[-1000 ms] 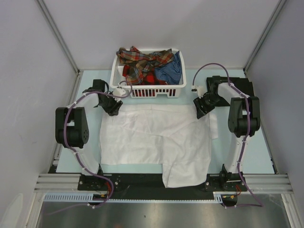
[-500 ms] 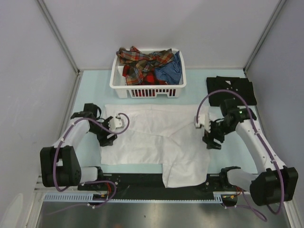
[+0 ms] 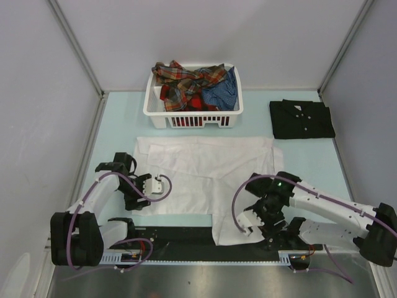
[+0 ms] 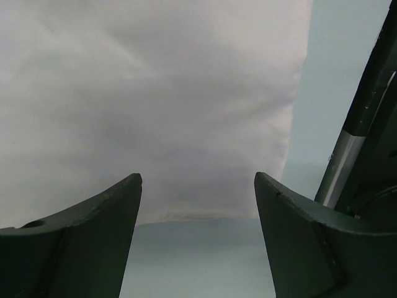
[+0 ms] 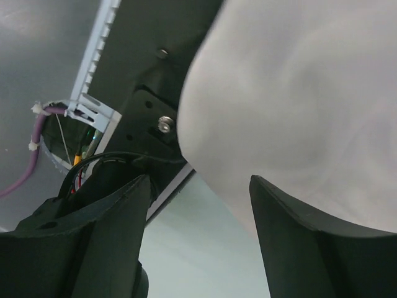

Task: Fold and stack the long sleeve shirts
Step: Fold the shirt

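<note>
A white long sleeve shirt (image 3: pixel 205 174) lies spread flat mid-table, and its near-right part hangs over the black front rail (image 3: pixel 186 234). My left gripper (image 3: pixel 136 196) sits low at the shirt's near-left corner. It is open, with bare table between its fingers and the shirt's edge (image 4: pixel 155 93) just ahead of the left gripper (image 4: pixel 198 177). Open as well, my right gripper (image 3: pixel 268 228) stands beside the shirt's near-right edge (image 5: pixel 298 93); the shirt and some table show between the right gripper's (image 5: pixel 200 177) fingers. A folded black shirt (image 3: pixel 301 119) rests at the back right.
A white slatted basket (image 3: pixel 192 116) at the back centre holds plaid shirts (image 3: pixel 186 79) and a blue one (image 3: pixel 223 93). Grey walls close in the left, back and right. The black rail and arm bases run along the near edge.
Both arms have swung from the shirt's far corners down to its near corners, and both grippers have opened wider. The black shirt behind the right arm now shows.
</note>
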{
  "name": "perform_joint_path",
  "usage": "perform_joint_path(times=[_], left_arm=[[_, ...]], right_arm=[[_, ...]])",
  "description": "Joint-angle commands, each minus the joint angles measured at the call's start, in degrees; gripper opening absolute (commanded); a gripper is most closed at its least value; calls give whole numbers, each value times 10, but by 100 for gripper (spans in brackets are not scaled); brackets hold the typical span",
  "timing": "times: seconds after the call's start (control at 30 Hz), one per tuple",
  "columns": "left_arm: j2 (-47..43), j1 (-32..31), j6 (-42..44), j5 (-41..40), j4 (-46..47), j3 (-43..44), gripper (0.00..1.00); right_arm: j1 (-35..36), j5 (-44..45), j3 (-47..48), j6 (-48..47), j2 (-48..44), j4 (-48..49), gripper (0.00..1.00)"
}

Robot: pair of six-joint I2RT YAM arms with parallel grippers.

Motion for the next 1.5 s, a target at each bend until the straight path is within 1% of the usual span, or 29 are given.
perform_joint_path(times=[0.0, 0.1, 0.17, 0.23, 0.27, 0.33, 0.37, 0.43, 0.5, 0.57, 0.73, 0.8, 0.83, 0.9, 0.93, 1.0, 1.1, 1.23, 1.3, 1.33, 1.47], left_arm=[[-8, -3, 24, 2, -6, -7, 78], [-20, -3, 23, 3, 2, -19, 77], [-25, -3, 9, 4, 18, -22, 76], [-30, -2, -7, 10, 35, -20, 76], [-30, -2, -30, 14, 40, -18, 75], [-36, -1, -43, 27, 51, -15, 75], [-41, 0, -58, 30, 54, -15, 75], [-59, 4, -63, 36, 59, -21, 75], [-69, 6, -57, 34, 61, -34, 75], [-81, 9, -48, 28, 60, -45, 75], [-100, 10, -46, 19, 65, -71, 75], [-105, 10, -49, 16, 68, -73, 75], [-107, 10, -51, 16, 67, -73, 75], [-114, 10, -48, 12, 63, -73, 75], [-116, 10, -39, 10, 61, -75, 75], [-123, 10, -28, 5, 61, -82, 75], [-115, 10, -14, 0, 65, -87, 75], [-105, 10, -16, 11, 68, -81, 75], [-101, 10, -17, 14, 67, -76, 75], [-100, 10, -15, 12, 67, -74, 75], [-98, 10, -9, 8, 61, -73, 74]], right_arm=[[100, 27, 5, 27, 3, 7, 70], [125, 32, -16, 16, 15, 35, 65], [132, 26, -9, 53, 28, 68, 62], [135, 18, 10, 80, 72, 117, 61], [142, 18, 26, 126, 90, 136, 60], [158, 6, 34, 163, 130, 172, 57], [186, 6, 28, 197, 135, 186, 56], [217, 13, 11, 227, 129, 228, 55], [253, 7, -10, 243, 122, 242, 54], [274, 3, -17, 247, 119, 241, 52], [335, -12, -16, 259, 117, 242, 54], [362, 2, -26, 278, 126, 263, 55], [384, 25, -40, 286, 135, 275, 56], [388, 43, -47, 308, 146, 306, 56], [390, 66, -51, 317, 154, 315, 57], [389, 83, -50, 324, 182, 326, 56], [381, 100, -47, 338, 186, 331, 53], [378, 83, -44, 330, 137, 324, 50], [362, 55, -26, 312, 127, 289, 45], [355, 36, -23, 307, 122, 279, 45], [315, 16, -17, 291, 103, 269, 42]])
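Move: The right hand, open, is going for the middle of the white shirt's near flap hem, about 9 cm to its left, 6 cm back and 7 cm below. The flap's right corner lies almost under this hand, some 4 cm back; its left corner is about 22 cm to the left and 5 cm back. From the left hand, the same hem middle is roughly 43 cm to the right, 16 cm back and slightly lower. No firm pinch shows yet: the right hand comes down so that its fingers straddle the shirt flap's near hem, closing partway. It swings left about 8 cm while sinking, draws back some 8 cm in all, then eases forward 2 cm and up a little. The left hand settles about 1.5 cm lower, still open over the shirt's near-left corner. ##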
